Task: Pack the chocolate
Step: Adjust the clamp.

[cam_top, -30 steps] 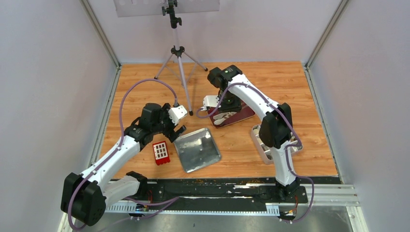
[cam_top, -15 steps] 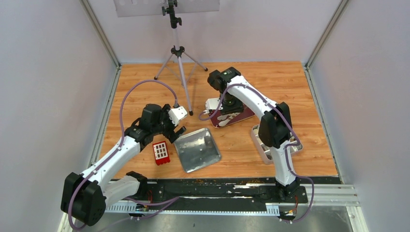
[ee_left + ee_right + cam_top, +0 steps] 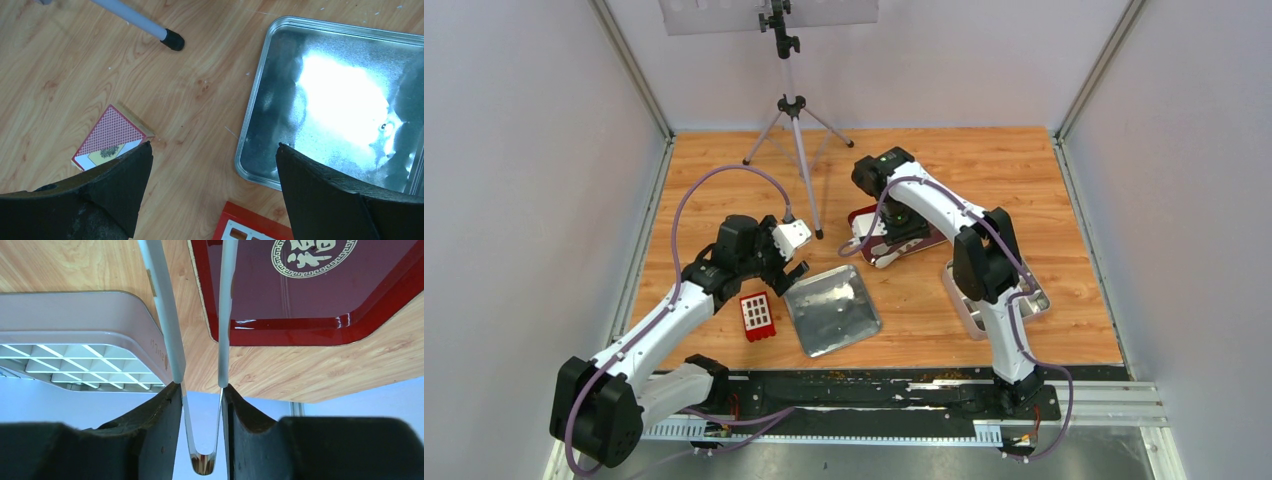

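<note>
No chocolate shows in any view. My right gripper [image 3: 200,387] is shut on a pair of metal tongs [image 3: 172,340], whose two grey-tipped arms run forward from between the fingers. The tongs reach over the edge of a dark red glossy box [image 3: 310,295] with a gold emblem. From above, the right gripper [image 3: 894,225] hangs over that red box [image 3: 929,238] mid-table. My left gripper [image 3: 212,147] stands wide open above bare wood with nothing between its fingers. In the top view the left gripper [image 3: 789,268] is beside the silver tray.
A shiny silver tray [image 3: 832,310] lies front centre, and a small red block with white squares [image 3: 757,315] sits left of it. A grey tray with a grid insert [image 3: 75,320] lies at the right, partly under the right arm. A red-patterned card box [image 3: 107,135] and a tripod [image 3: 796,130] stand nearby.
The right arm has moved a little lower and nearer, carrying the tongs over the red box. The left arm has not moved.
</note>
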{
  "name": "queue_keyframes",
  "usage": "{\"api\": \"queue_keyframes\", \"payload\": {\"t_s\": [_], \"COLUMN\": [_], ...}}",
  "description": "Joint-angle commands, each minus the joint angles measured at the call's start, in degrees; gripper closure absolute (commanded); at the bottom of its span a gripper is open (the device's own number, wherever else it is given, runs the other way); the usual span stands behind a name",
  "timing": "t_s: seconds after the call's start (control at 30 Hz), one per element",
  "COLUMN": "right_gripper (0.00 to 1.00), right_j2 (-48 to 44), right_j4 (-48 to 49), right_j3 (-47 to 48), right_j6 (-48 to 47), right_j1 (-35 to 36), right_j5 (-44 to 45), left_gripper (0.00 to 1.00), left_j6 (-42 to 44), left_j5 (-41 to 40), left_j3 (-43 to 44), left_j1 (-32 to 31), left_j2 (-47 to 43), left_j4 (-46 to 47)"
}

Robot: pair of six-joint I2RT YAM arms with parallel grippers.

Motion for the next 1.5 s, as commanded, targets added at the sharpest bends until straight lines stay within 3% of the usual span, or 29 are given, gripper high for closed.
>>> {"api": "queue_keyframes", "payload": {"t_s": [0.0,0.3,0.47,0.57,0.83,1.13,1.27,1.47], "right_gripper": [0.66,0.66,0.66,0.66,0.68,0.68,0.67,0.68], "right_j2": [0.4,-3.0,-4.2,-3.1,0.4,0.2,-0.1,-1.1], "right_j4": [0.7,-2.8,-2.8,-2.8,-2.7,-2.5,-2.5,-2.4], "right_j3": [0.2,2.5,6.7,11.0,17.6,17.5,17.7,16.9], "right_j6": [-0.4,-1.5,2.8,6.9,17.3,24.3,24.8,24.9], "right_j1": [-0.2,-0.6,-2.1,-3.1,-7.3,-8.6,-8.6,-8.5], "right_j5": [3.1,-2.5,-12.2,-19.6,-36.7,-47.8,-49.0,-50.0], "left_gripper": [0.0,0.0,0.0,0.0,0.0,0.0,0.0,0.07], "left_j6": [-1.2,0.9,4.5,11.5,26.5,64.9,67.1,68.6], "left_j5": [0.7,2.4,7.3,5.8,6.3,10.0,10.4,2.4], "left_j3": [0.2,1.1,0.5,2.2,5.3,7.1,10.4,14.1], "left_j1": [0.3,0.3,-1.1,-6.1,-9.2,-10.8,-11.0,-12.6], "left_j2": [-0.5,-0.9,-2.2,0.2,8.3,16.8,21.4,29.2], "left_j4": [2.2,0.7,9.9,12.8,20.6,29.3,29.6,33.8]}}
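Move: The clamp, held by the right hand, has its pale jaws about 21 cm to the right of the open left hand, 2 cm ahead and 5 cm lower; from the right hand they lie roughly 8 cm left, 6 cm back and 4 cm down. On the table, some 12 cm below the left hand, the red tray is 26 cm right and 11 cm ahead of it, the metal tray 9 cm right and 10 cm back, the tripod foot 7 cm right and 10 cm ahead. After a short wait the left hand sweeps right and then forward as well, about 13 cm right and 9 cm forward while rising some 5 cm, rolling well over 60 degrees clockwise as seen along its fingers, so that the still wide-open fingers come around the clamp's jaws without closing. The right hand keeps its grip on the clamp and brings it to meet them, some 9 cm left and 5 cm up, swinging its fingertips from slightly right of straight down to down-left and turning about 35 degrees clockwise so that the jaws rise towards the left hand. ##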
